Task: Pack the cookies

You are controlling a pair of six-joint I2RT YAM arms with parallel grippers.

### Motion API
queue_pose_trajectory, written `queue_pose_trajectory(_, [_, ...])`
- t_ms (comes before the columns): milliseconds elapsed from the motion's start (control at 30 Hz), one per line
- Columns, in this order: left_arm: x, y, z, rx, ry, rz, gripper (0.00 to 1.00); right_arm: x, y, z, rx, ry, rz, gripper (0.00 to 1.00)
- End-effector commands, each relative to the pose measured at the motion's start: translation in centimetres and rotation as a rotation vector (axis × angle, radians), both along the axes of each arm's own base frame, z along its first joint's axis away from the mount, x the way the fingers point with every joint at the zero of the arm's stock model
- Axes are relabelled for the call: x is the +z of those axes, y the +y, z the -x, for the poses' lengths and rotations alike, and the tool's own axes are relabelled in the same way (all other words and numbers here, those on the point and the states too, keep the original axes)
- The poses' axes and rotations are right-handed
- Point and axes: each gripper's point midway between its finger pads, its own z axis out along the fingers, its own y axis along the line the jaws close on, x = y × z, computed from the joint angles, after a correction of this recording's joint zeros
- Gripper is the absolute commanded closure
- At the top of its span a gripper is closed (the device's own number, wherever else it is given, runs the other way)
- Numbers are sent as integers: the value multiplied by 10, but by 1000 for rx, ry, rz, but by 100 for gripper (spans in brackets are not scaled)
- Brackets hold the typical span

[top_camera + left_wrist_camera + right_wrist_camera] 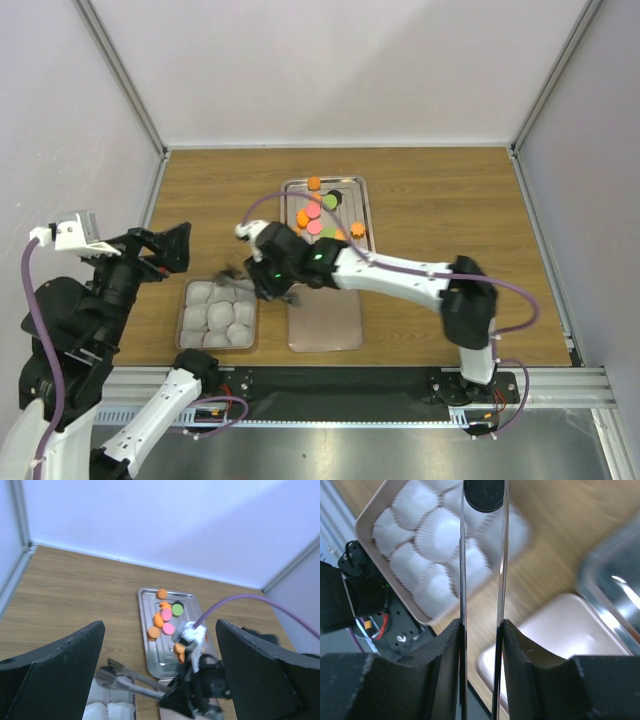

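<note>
Several cookies (322, 215), mostly orange with pink, green and black ones, lie on a steel tray (352, 185) at mid-table. My right gripper (268, 275) is shut on metal tongs (462, 580). A black cookie (484, 495) sits pinched between the tong tips, above the box of white paper cups (437, 535). My left gripper (165, 250) hangs open and empty, raised at the left. From its wrist view, the cookies (166, 614) and the tongs (125, 680) show between its fingers (65, 665).
The box of cups (218, 312) stands near the front edge. Its pale pink lid (325, 320) lies flat to its right, just in front of the tray. White walls enclose the table on three sides.
</note>
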Motion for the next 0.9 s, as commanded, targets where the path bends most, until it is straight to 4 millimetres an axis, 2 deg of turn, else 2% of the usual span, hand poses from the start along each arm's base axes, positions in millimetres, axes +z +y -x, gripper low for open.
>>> queue_pose_trajectory(0, [-17, 20, 2, 93, 99, -87, 0, 20, 56, 14, 109, -55, -81, 80])
queue_pose_trajectory(100, [-23, 27, 7, 121, 123, -96, 0, 29, 82, 23, 138, -82, -93, 80])
queue_pose_trajectory(133, [-24, 31, 9, 136, 126, -96, 0, 13, 90, 24, 144, -69, -71, 79])
queue_pose_trajectory(167, [-27, 32, 11, 141, 132, -96, 0, 20, 97, 26, 153, -72, -86, 80])
queue_pose_trajectory(200, [-29, 33, 11, 145, 138, -95, 0, 9, 101, 26, 155, -61, -69, 80])
queue_pose_trajectory(233, [-31, 34, 13, 152, 139, -93, 0, 7, 103, 26, 153, -64, -65, 80])
queue_pose_trajectory(600, [-46, 35, 14, 155, 173, -94, 0, 0, 99, 13, 81, -126, -16, 77])
queue_pose_trajectory(867, [-55, 32, 12, 145, 190, -92, 0, -3, 103, 14, 87, -127, -21, 74])
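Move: The right hand holds tongs with the black cookie at their tips; the middle of the box of paper cups lies about 12 cm to its left, 3 cm back and some 12 cm below. The beige board's middle is roughly 12 cm right and 3 cm back, the tray's 13 cm right and 18 cm ahead. The left hand is high up, the box almost straight beneath, some 38 cm below, 2 cm ahead and 1 cm left. Right hand keeps the tongs gripped, carrying the black cookie about 9 cm left across the box; left hand sinks. ##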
